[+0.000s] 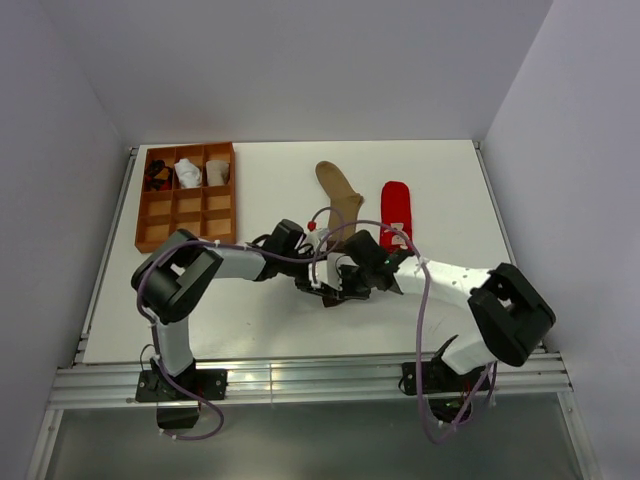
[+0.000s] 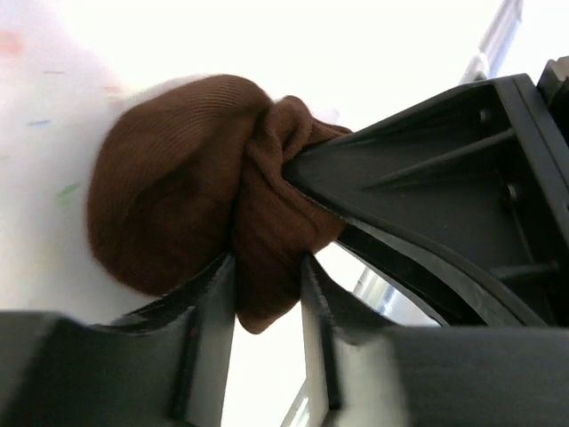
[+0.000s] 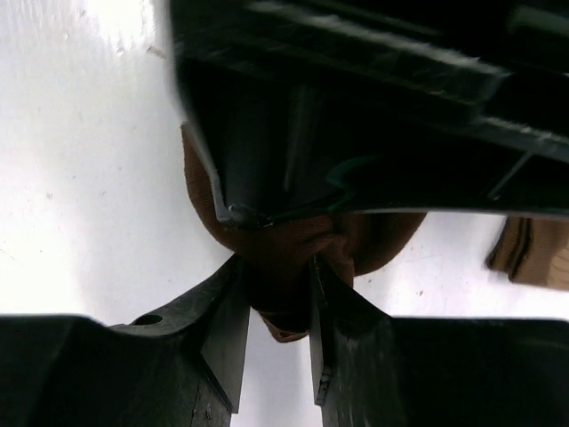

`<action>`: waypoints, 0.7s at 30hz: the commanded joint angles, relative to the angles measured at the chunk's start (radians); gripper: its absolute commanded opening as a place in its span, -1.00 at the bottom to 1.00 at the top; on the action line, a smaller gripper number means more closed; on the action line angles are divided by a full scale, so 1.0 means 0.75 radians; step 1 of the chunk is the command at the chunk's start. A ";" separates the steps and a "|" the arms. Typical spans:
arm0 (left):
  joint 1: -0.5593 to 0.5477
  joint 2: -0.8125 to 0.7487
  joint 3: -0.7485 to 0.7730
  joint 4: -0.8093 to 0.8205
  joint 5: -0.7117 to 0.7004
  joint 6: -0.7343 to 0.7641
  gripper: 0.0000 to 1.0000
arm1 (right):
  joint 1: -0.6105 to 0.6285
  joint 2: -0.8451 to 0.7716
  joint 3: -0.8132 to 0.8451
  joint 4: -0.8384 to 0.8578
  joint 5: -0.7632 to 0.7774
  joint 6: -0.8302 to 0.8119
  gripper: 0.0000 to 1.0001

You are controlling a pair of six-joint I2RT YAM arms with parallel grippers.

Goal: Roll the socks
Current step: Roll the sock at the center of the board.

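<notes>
The dark brown sock (image 2: pixel 169 205) is bunched into a round bundle on the white table. A fold of it sticks out between my left gripper (image 2: pixel 267 289), which is opening around that fold. My right gripper (image 3: pixel 277 302) comes in from the opposite side and is shut on another fold of the same brown sock (image 3: pixel 289 258). In the top view both grippers, left (image 1: pixel 318 278) and right (image 1: pixel 338 288), meet at the table's middle and hide the bundle. The tan sock (image 1: pixel 340 195) and the red sock (image 1: pixel 396 210) lie flat just beyond them.
An orange compartment tray (image 1: pixel 150 215) stands at the back left with small sock bundles (image 1: pixel 187 172) in its far row. The tan sock's edge (image 3: pixel 533 253) shows to the right of my right gripper. The table's near rail (image 1: pixel 300 380) runs along the front.
</notes>
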 commanded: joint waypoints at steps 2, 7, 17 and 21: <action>-0.013 -0.102 -0.064 -0.094 -0.322 -0.004 -0.15 | -0.085 0.139 0.148 -0.204 -0.144 0.042 -0.57; -0.011 -0.224 -0.105 -0.076 -0.534 -0.080 -0.03 | -0.155 0.268 0.275 -0.376 -0.225 0.048 -0.58; -0.001 -0.459 -0.235 -0.059 -0.909 -0.188 0.18 | -0.230 0.457 0.453 -0.558 -0.283 0.044 -0.58; 0.012 -0.599 -0.315 -0.055 -1.062 -0.229 0.19 | -0.251 0.524 0.525 -0.623 -0.311 0.058 -0.58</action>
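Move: The brown sock is bunched between both grippers, its middle about 1 cm ahead of the left fingertips, 1 cm to their right and 2 cm lower; from the right fingertips it is about 3 cm left and 1 cm ahead. The tan sock lies some 19 cm ahead of the left hand and 2 cm right, the red sock about 17 cm ahead and 16 cm right, both flat on the board. Let the brown sock go from the left fingers, opening them from a third to over half, and draw that hand left and forward, about 8 and 5 cm, while it turns counter-clockwise some 30 degrees and rises slightly near the end. Keep the right fingers pinched on the sock, ease them 2 cm forward and tilt their tips back towards the base. ##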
